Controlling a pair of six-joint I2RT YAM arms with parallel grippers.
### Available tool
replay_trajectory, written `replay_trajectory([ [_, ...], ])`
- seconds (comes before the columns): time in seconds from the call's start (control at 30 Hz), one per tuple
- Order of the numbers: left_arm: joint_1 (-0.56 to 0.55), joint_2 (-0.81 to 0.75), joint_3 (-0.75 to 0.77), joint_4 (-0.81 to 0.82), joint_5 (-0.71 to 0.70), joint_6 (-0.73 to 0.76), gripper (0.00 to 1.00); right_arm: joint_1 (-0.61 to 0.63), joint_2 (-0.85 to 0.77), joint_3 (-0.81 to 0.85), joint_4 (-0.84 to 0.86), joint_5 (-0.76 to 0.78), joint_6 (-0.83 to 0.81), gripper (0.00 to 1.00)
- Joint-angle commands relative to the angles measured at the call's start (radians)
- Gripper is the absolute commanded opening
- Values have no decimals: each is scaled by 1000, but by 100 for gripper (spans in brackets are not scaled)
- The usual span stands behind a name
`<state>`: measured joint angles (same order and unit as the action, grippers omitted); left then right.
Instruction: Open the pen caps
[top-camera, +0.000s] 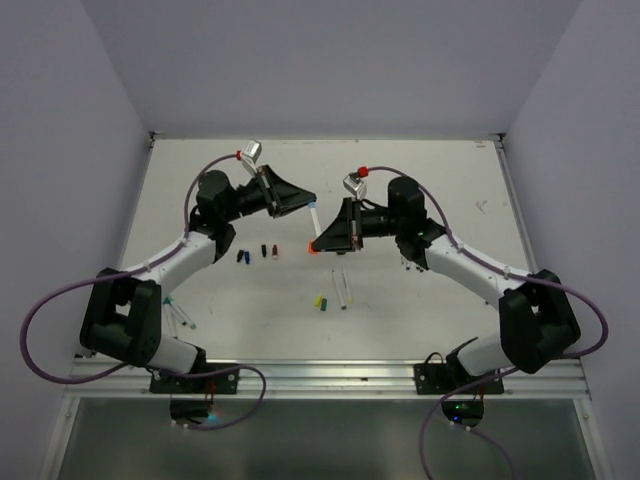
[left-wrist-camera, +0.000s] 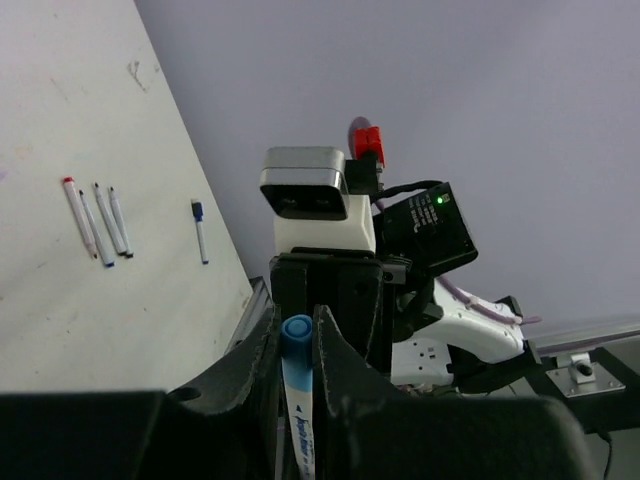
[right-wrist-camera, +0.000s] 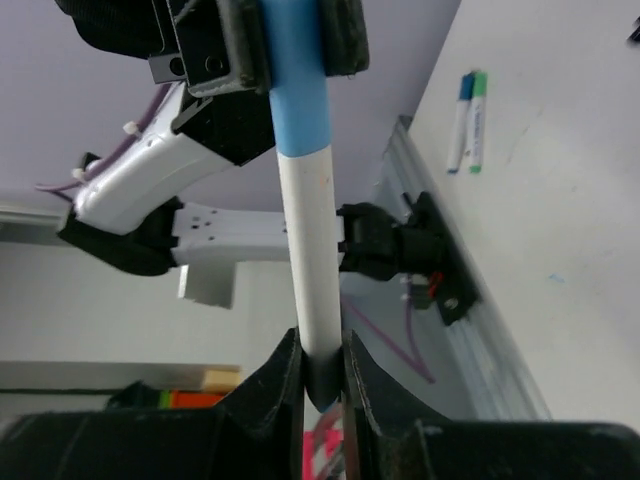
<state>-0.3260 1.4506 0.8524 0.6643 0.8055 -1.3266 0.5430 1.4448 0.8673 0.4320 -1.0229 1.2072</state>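
Note:
One white-barrelled pen hangs in the air above the middle of the table, held at both ends. My left gripper is shut on its blue end, which shows between the jaws in the left wrist view. My right gripper is shut on the other end of the white barrel, with the dark tip sunk between its fingers. Loose pen caps lie on the table: dark blue, black, red, green and yellow. Something orange shows by the right gripper's tip.
Uncapped pens lie near the green and yellow caps, and more pens lie by the left arm's base. The left wrist view shows several pens on the table. The right wrist view shows a blue-tipped and a green-tipped pen.

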Motion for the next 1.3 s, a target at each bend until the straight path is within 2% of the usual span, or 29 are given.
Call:
replay_trajectory([
  [0.0,116,-39,26,170,-112,-66,0,27,-52,157,-741,5,-385,0],
  [0.03,126,-41,39,94,-121,-42,0,41,-16,236,-942,44,-537,0],
  [0.07,143,-36,56,55,-135,-24,0,57,-6,315,-1067,103,-678,0],
  [0.1,151,-32,95,17,-144,-1,0,83,-12,312,-1107,107,-686,0],
  [0.13,154,-27,112,-44,-153,32,0,86,-47,288,-1075,95,-667,0],
  [0.2,159,-3,140,-49,-170,33,0,90,-73,210,-1015,83,-617,0],
  [0.3,160,27,163,-43,-160,26,0,89,-96,161,-1046,107,-646,0],
  [0.37,160,21,166,-112,-166,59,0,86,-106,162,-1039,116,-644,0],
  [0.5,171,-9,90,-71,-148,26,0,81,-95,220,-1124,199,-684,0],
  [0.57,170,14,132,-255,-91,119,0,57,-90,245,-1173,328,-696,0],
  [0.6,162,22,211,-381,-85,201,0,46,-81,248,-1226,383,-696,0],
  [0.63,147,37,252,-668,-94,389,0,35,-74,251,-1257,483,-698,0],
  [0.7,78,22,299,-960,-176,600,0,25,-51,228,-1276,518,-732,0],
  [0.77,-22,-5,265,-1041,-274,665,0,25,-47,201,-1285,590,-748,0],
  [0.83,-97,-62,156,-1049,-292,684,0,25,-47,187,-1277,639,-761,0],
  [0.97,-168,-127,8,-1071,-344,701,0,25,-26,150,-1248,707,-782,0],
  [1.13,-235,-130,-70,-1065,-387,725,0,25,84,118,-1178,751,-804,0],
  [1.27,-249,-90,-99,-1026,-385,733,0,25,158,122,-1136,791,-818,0],
])
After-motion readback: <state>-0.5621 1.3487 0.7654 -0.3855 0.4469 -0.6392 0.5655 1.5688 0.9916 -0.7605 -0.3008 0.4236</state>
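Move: The left hand holds the light-blue cap and is bound for the loose yellow and green caps on the table, some 27 cm below. The yellow cap is about 12 cm back and 1 right, the green cap 13 back and 3 right; the orange block is 1 cm ahead, straight below. The right hand grips the marker's other end; beside its goal lie the uncapped green pen, 2 cm ahead and 5 right, and the yellow pen, 2 ahead and 7 right, about 25 below. Both hands keep their grip and draw the marker apart: the left pulls forward and to its right about 10 cm in all, the right jerks back and down. Then the left swings back some 20 cm and down towards the loose caps while the right travels right and down to the bare table beyond the yellow pen, both wrists turning their fingers downward. ##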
